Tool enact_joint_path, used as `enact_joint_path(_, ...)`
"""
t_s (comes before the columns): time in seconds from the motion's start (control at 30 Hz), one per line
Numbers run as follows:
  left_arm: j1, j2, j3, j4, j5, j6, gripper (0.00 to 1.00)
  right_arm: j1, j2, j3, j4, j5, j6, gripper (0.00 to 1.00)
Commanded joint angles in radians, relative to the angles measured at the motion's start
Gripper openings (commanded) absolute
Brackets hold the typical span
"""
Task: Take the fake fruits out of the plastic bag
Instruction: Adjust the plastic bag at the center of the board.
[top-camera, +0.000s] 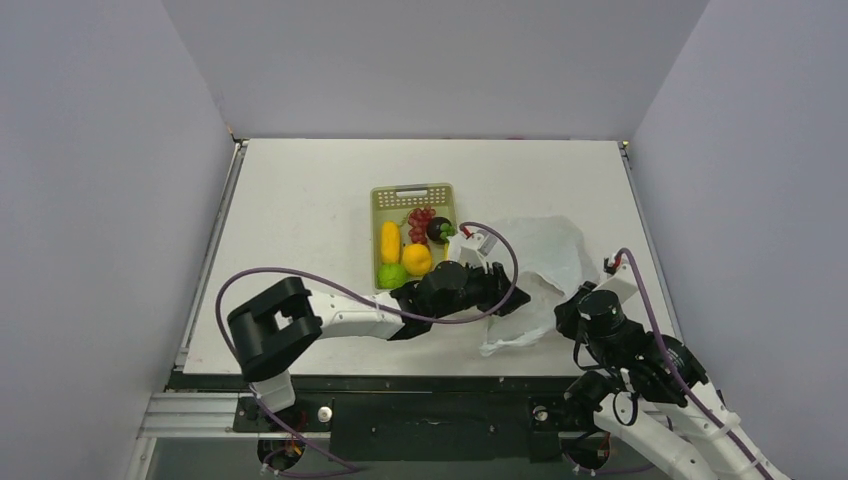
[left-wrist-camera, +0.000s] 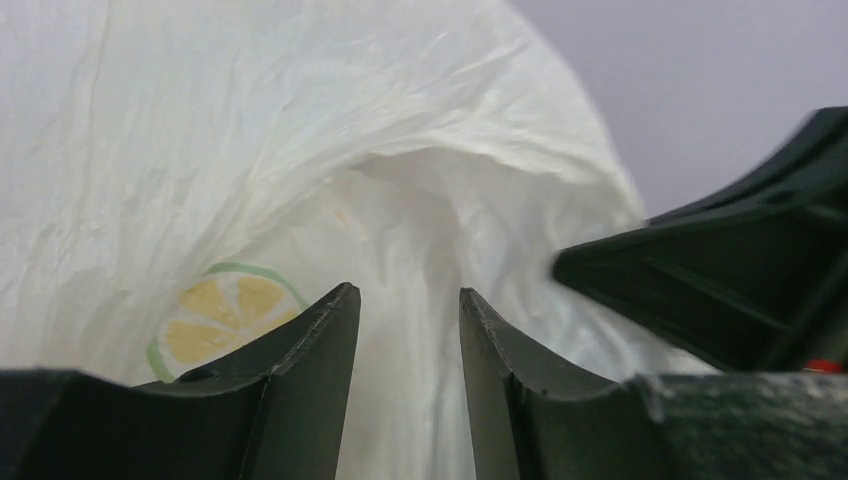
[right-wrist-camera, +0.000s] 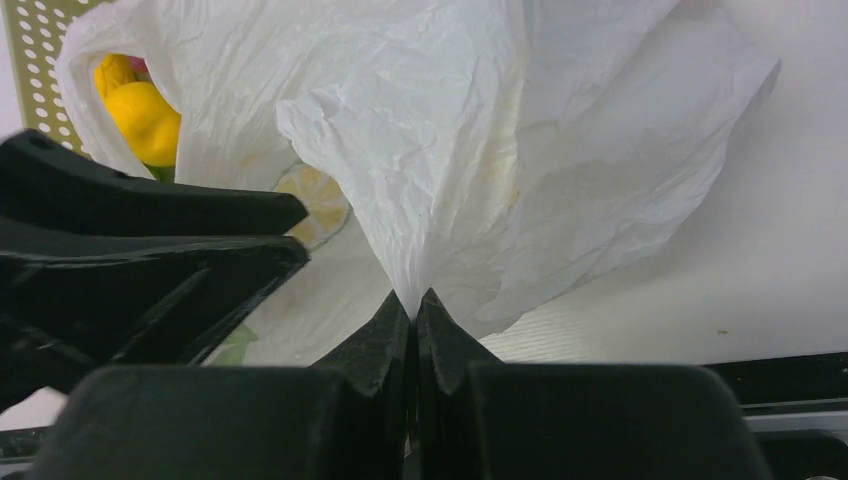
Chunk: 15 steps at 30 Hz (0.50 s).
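The white plastic bag (top-camera: 545, 262) lies crumpled right of the basket. My left gripper (top-camera: 508, 297) reaches into its mouth. In the left wrist view the left gripper (left-wrist-camera: 405, 292) is open, with only bag film (left-wrist-camera: 400, 130) ahead and nothing between its fingers. A lemon-slice shape (left-wrist-camera: 222, 318) shows through the film, and also (right-wrist-camera: 315, 203) in the right wrist view. My right gripper (right-wrist-camera: 414, 297) is shut on a pinched fold of the bag (right-wrist-camera: 450, 130), near its front edge (top-camera: 566, 310). Fake fruits lie in the basket: a dark maroon one (top-camera: 438, 231), a green one (top-camera: 391, 276), an orange one (top-camera: 417, 259).
The yellow-green slotted basket (top-camera: 412, 192) stands mid-table, also holding a long yellow fruit (top-camera: 390, 241) and red grapes (top-camera: 420, 220). The left arm's purple cable (top-camera: 300, 272) arcs over the table. The left arm (right-wrist-camera: 150, 250) fills the left of the right wrist view.
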<state>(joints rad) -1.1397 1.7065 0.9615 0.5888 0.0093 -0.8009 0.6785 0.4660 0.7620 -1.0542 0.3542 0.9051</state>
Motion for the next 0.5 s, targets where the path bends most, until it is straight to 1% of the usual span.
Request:
enact_joint_path(0.0,-0.002,0.114,0.031,0.172,-0.010,-0.044,0.39,-0.008,0.002,0.077,-0.045,0.058,0.022,0.00)
enact_joint_path(0.03,-0.001,0.147,0.036,0.174,-0.010,-0.042,0.40,-0.008,0.006,0.088,-0.070,0.084,0.043,0.00)
enact_joint_path(0.1,0.002,0.191,0.055,0.158,0.014,-0.047,0.41,-0.009,0.026,0.107,-0.097,0.116,0.071,0.09)
enact_joint_path(0.17,0.006,0.220,0.057,0.162,0.036,-0.064,0.41,-0.011,0.076,0.142,-0.118,0.120,0.066,0.34)
enact_joint_path(0.2,0.005,0.225,0.048,0.171,0.038,-0.069,0.41,-0.015,0.126,0.177,-0.129,0.132,0.062,0.41)
enact_joint_path(0.23,0.005,0.229,0.042,0.173,0.038,-0.070,0.41,-0.018,0.149,0.192,-0.142,0.140,0.046,0.52)
enact_joint_path(0.27,0.005,0.230,0.036,0.174,0.036,-0.071,0.42,-0.028,0.196,0.217,-0.144,0.155,0.034,0.58)
enact_joint_path(0.3,0.006,0.232,0.031,0.175,0.035,-0.074,0.42,-0.038,0.220,0.227,-0.141,0.161,0.002,0.67)
enact_joint_path(0.33,0.008,0.232,0.024,0.178,0.038,-0.082,0.42,-0.068,0.266,0.245,-0.135,0.157,-0.019,0.69)
enact_joint_path(0.37,0.010,0.232,0.019,0.191,0.044,-0.088,0.43,-0.086,0.290,0.255,-0.117,0.147,-0.073,0.74)
enact_joint_path(0.4,0.011,0.230,0.008,0.198,0.047,-0.098,0.43,-0.121,0.338,0.263,-0.104,0.110,-0.108,0.77)
enact_joint_path(0.43,0.012,0.226,0.003,0.207,0.048,-0.101,0.43,-0.134,0.363,0.266,-0.077,0.089,-0.168,0.78)
enact_joint_path(0.47,0.012,0.218,-0.005,0.208,0.048,-0.103,0.43,-0.149,0.411,0.275,-0.071,0.071,-0.189,0.78)
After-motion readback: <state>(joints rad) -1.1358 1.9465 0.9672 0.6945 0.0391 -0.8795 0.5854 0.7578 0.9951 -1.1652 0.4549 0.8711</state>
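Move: The plastic bag's middle lies roughly 10 cm ahead of the half-open left hand, 7 cm to its right and some 13 cm lower. From the right hand, still pinching the bag's near edge, that middle is about 12 cm ahead, 2 cm left and 12 cm below. The fruit basket stands around 22 cm ahead and 24 cm left of the left hand, with the banana some 16 cm ahead and 16 cm left of it, both about 14 cm below. Sinking almost straight down by about 10 cm, the left hand comes lower in front of the bag's mouth, its half-open fingers still pointing rightward, and ends with a slight rise. The right hand lifts some 3 cm while drifting right, opens wide to let go of the bag's edge, then pushes about 3 cm forward over the bag. ##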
